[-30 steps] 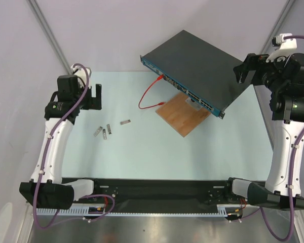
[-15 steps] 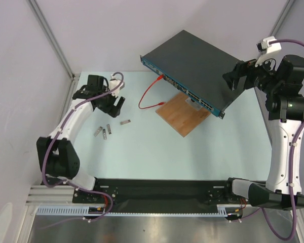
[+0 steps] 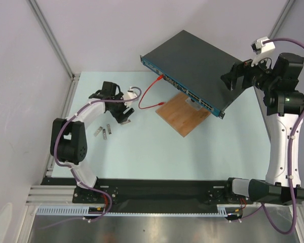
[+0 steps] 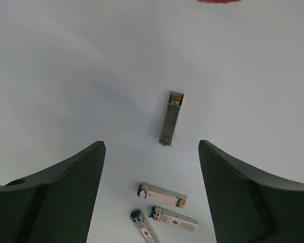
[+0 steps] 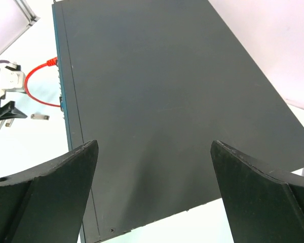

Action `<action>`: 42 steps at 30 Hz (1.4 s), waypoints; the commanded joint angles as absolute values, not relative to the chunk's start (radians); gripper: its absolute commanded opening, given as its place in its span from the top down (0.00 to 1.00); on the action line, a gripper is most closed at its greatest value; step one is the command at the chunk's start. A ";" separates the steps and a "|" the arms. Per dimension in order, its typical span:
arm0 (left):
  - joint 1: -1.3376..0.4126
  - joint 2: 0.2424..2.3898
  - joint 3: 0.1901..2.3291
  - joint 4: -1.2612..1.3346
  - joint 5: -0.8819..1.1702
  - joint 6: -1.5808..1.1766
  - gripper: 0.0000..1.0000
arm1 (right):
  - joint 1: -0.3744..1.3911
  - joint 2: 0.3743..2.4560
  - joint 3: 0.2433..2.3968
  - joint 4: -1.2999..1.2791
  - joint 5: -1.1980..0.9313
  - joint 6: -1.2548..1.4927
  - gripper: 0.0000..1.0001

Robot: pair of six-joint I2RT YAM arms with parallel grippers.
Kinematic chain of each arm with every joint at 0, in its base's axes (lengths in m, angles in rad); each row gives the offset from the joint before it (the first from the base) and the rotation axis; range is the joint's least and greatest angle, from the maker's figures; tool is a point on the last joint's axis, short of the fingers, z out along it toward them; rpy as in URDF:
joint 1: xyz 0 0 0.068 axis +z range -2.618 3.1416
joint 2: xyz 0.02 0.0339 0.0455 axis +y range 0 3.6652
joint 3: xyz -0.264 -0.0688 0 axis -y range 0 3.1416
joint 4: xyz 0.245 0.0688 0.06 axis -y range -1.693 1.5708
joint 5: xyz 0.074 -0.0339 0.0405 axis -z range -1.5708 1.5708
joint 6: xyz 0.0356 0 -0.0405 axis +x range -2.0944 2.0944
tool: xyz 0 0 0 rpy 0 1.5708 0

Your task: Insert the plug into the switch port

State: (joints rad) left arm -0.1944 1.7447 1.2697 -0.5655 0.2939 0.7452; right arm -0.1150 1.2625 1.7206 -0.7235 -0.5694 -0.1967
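Note:
The switch (image 3: 192,58) is a flat dark grey box with a blue port strip (image 3: 181,87), standing askew at the back with one end propped on a wooden board. Several small silver plugs lie on the pale table. One plug (image 4: 171,118) lies alone just ahead of my left gripper (image 4: 152,144), which hovers open above the table. Three more plugs (image 4: 162,195) lie between its fingers, closer to the wrist, and also show in the top view (image 3: 102,132). My right gripper (image 5: 154,144) hangs open over the switch's dark top (image 5: 167,96), holding nothing.
A red cable (image 3: 148,96) loops from the switch's front strip down onto the table near my left gripper (image 3: 124,115). The brown wooden board (image 3: 178,117) lies under the switch's right front corner. Frame posts stand at both back corners.
My left arm has swung right and down from the table's left edge to hover over the plugs. The right gripper has shifted slightly left toward the switch.

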 commanded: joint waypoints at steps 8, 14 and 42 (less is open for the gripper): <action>-0.230 1.856 1.290 -0.564 0.336 0.954 0.27 | -0.127 1.299 1.764 -0.741 -0.627 -0.221 0.00; -0.232 1.885 1.284 -0.603 0.311 1.020 0.34 | -0.143 1.322 1.792 -0.750 -0.705 -0.173 0.00; -0.156 1.269 1.063 -0.727 0.462 0.878 1.00 | 0.049 1.359 1.789 -0.580 -0.798 0.124 0.00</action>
State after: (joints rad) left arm -0.1577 1.3617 1.0645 -0.6727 0.3561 0.9371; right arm 0.0048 1.3720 1.7565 -0.6594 -0.7948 0.0612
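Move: The dark plug lies almost under my left hand, about 7 cm below, 1 cm back and 1 cm to the right. Three other plugs lie together on its left, just as low: the near plug some 7 cm to my hand's left and 5 cm back, the middle plug 10 cm left and 7 cm back, the far plug 12 cm left and 5 cm back. From my right hand the dark plug is roughly 45 cm left, 4 cm ahead and 42 cm down. My left hand sinks about 7 cm onto the dark plug, easing slightly back and turning some 15 degrees clockwise, and shuts its open fingers on the plug's rear end; then it lifts about 12 cm while drawing back another 5 cm towards my base. Meanwhile my empty right hand, fingers still wide, swings 8 cm left above the switch, turning counter-clockwise and rolling its left side up. ##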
